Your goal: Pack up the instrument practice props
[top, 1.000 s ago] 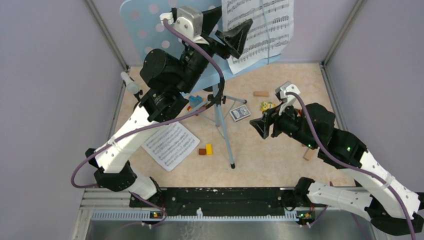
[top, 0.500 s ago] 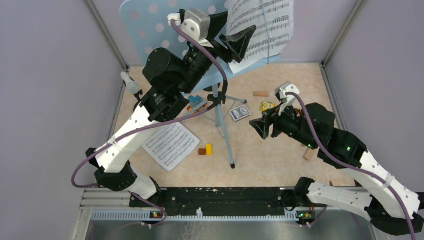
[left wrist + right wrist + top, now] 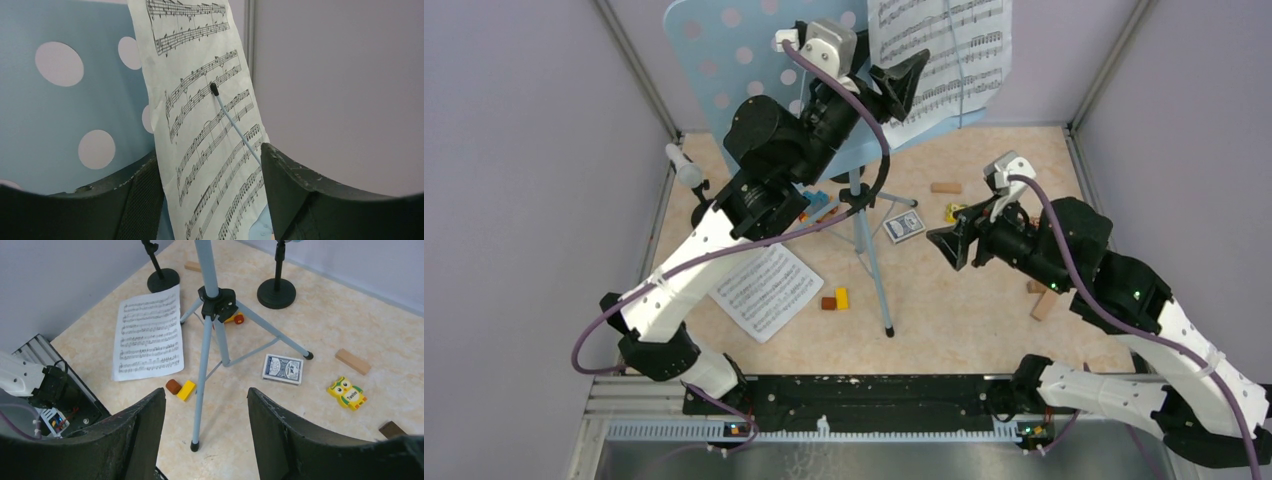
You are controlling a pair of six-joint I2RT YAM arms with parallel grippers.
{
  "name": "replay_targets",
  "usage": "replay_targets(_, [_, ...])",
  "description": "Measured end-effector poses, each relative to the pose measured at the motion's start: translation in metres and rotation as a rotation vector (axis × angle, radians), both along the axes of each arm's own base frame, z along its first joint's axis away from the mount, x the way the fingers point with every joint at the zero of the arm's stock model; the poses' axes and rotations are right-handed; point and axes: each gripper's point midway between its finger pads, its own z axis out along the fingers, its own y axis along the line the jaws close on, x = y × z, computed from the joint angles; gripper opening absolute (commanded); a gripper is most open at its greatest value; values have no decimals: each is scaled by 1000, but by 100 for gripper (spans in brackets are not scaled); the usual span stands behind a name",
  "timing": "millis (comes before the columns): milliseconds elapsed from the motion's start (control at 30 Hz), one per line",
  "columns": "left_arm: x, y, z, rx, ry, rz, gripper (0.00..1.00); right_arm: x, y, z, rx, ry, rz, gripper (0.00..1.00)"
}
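Observation:
The light-blue perforated music rack (image 3: pixel 724 50) stands on its tripod legs (image 3: pixel 869 250) at the back. A white sheet-music page (image 3: pixel 944 60) leans on it under a thin wire arm (image 3: pixel 235 127). My left gripper (image 3: pixel 894 85) is raised to that page. In the left wrist view, the left gripper (image 3: pixel 210 152) is open, its jaws on either side of the page's (image 3: pixel 210 100) lower part. Another page (image 3: pixel 764 290) lies flat on the floor. A white microphone (image 3: pixel 686 168) stands at the left wall. My right gripper (image 3: pixel 952 245) hovers open, facing the tripod (image 3: pixel 215 305). Two black round-based holders (image 3: pixel 162 279) (image 3: pixel 276 292) stand beyond.
A card deck (image 3: pixel 282 368), a yellow owl toy (image 3: pixel 347 392) and a wooden block (image 3: pixel 353 361) lie right of the tripod. Small yellow (image 3: pixel 186 389) and brown (image 3: pixel 173 386) blocks sit by its near leg. A blue toy car (image 3: pixel 819 205) is under the rack. Walls close three sides.
My left gripper has moved down and right along the rack to the standing page, its jaws narrowing slightly. The right gripper has shifted a little up.

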Motion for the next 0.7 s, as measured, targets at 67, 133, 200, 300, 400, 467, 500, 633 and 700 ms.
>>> replay_targets(67, [3,-1,-4,7,6,7,64,-1,-2,8,14,-13,-1,61])
replay_targets(133, [8,-2,-9,17,14,14,60,-1,-3,14,27,-23,-3,61])
replay_targets(200, [11,-3,-14,25,21,16,54,-2,-4,19,38,-31,-6,61])
replay_targets(300, [15,-3,-17,28,31,17,44,-2,-7,28,56,-46,-15,61])
replay_targets(400, [19,0,-18,26,37,21,37,-1,-10,43,78,-73,-26,61])
replay_targets(467, [21,1,-19,24,39,25,31,2,-13,61,90,-107,-45,61])
replay_targets(500, [22,2,-19,24,40,27,27,4,-15,71,93,-127,-57,61])
replay_targets(633, [28,-1,-30,33,55,19,11,12,-24,116,98,-232,-100,64])
replay_targets(700, [31,-3,-37,45,63,8,0,19,-28,139,78,-295,-131,65])
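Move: The sheet still on the stand has its left edge between the left hand's open fingers; its middle lies about 7 cm to the right and 4 cm ahead, roughly level. The right-hand rod crosses it 8 cm right, 4 cm ahead; the left-hand rod is about 12 cm left, 2 cm back, 3 cm lower. From the right hand, the sheet's middle is some 14 cm ahead, 4 cm left, 25 cm up, and the stand's hub about 17 cm ahead, 15 cm left, 13 cm below. The left fingers close on the sheet's left edge and pinch it, one finger behind the paper and one in front, while that hand sinks some 4 cm and pushes forward about 3 cm along the board. The right hand, empty and half open, climbs faster and faster, about 14 cm, towards the sheet's lower part, drifting slightly right as its fingertips tilt up and swing clockwise, nearly 20 degrees in all. ##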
